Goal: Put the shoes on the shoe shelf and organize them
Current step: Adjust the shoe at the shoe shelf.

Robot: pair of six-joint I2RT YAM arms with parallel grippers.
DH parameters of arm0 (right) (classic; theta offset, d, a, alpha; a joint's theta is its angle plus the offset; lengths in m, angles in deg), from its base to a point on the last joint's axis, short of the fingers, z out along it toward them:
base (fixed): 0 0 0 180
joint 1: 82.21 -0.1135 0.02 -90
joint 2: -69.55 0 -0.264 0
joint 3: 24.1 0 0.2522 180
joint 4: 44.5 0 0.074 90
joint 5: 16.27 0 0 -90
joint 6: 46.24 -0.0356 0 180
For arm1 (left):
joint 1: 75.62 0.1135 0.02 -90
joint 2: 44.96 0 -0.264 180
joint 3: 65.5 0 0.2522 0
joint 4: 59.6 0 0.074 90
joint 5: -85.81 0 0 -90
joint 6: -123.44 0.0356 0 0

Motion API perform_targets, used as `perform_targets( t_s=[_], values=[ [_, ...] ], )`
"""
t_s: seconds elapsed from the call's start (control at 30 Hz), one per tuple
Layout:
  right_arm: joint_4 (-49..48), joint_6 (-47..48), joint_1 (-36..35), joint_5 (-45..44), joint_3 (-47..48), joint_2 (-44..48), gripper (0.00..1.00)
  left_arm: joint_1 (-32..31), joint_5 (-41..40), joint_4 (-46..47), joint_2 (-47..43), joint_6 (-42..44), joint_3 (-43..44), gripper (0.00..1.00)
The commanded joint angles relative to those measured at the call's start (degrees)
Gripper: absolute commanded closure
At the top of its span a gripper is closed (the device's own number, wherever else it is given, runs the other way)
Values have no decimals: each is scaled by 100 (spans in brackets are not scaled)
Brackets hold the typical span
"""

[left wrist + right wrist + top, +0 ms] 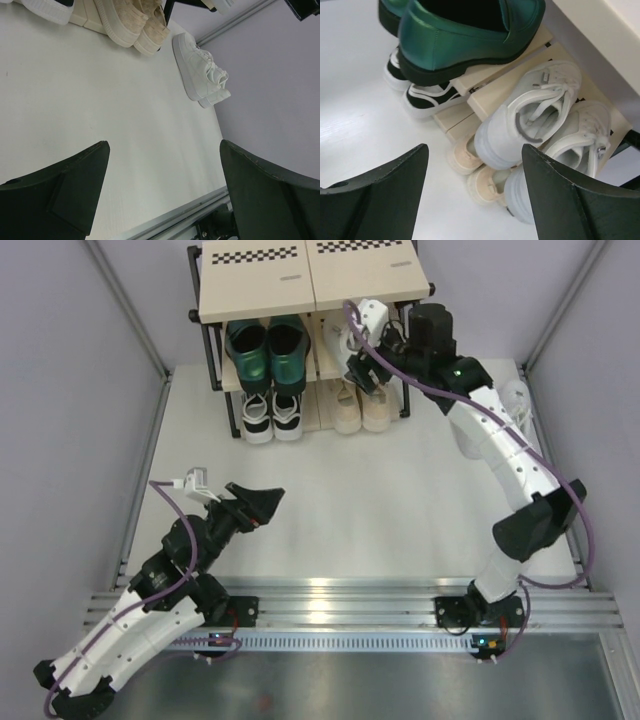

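Note:
The shoe shelf point(310, 280) stands at the table's far edge. Its middle tier holds the glossy green shoes point(265, 350) point(465, 35) on the left and a pair of white sneakers point(535, 115) on the right. Underneath are the black-and-white sneakers point(272, 417) point(425, 95) and the beige sneakers point(362, 410) point(465, 157). My right gripper point(365, 358) point(474, 150) hangs open just behind the white sneakers' heels, holding nothing. More white sneakers point(515, 398) point(202, 70) lie on the table at the right, behind the right arm. My left gripper point(255, 502) point(164, 145) is open and empty over the table's left middle.
Grey walls close in the table on the left and right. A metal rail point(330, 600) runs along the near edge between the arm bases. The shelf's top board point(360, 270) carries no shoes. The right arm point(500, 450) arches over the table's right side.

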Motion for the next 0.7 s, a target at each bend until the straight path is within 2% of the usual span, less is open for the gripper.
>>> perform_targets(
  t_s=[0.0, 0.27, 0.47, 0.57, 0.67],
  values=[
    [354, 247, -146, -623, 1031, -562, 25, 13, 69, 106, -87, 103, 150, 4],
    [126, 968, -576, -827, 1094, -916, 26, 13, 34, 114, -113, -55, 1, 4],
    [-216, 1153, -761, -1186, 1462, -1504, 61, 22, 86, 97, -166, -82, -26, 4],
    [-278, 1241, -831, -1388, 1673, -1734, 74, 13, 43, 71, -201, -73, -35, 4],
    [-532, 1311, -945, -1739, 1727, -1962, 82, 13, 7, 44, -228, -64, -43, 4]
  ],
)
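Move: The left white shoe on the middle shelf lies ahead of my right hand, its middle about 11 cm forward, 4 cm left and 6 cm lower. The right white shoe sits next to it, some 11 cm forward and 5 cm right of my right hand at the same height; the right green shoe stands about 10 cm forward and 18 cm left, roughly 5 cm lower. From my left hand the left white shoe is about 33 cm forward, 19 cm right and slightly higher. I bring my right hand across the heel end of the left white shoe towards its green-shoe side, about 7 cm left, 6 cm forward and 5 cm down: first forward, then left and down, last forward again. My wrist rolls some 15 degrees while the wide-open fingers draw nearly shut, ending close by the heel; contact can't be made out. ##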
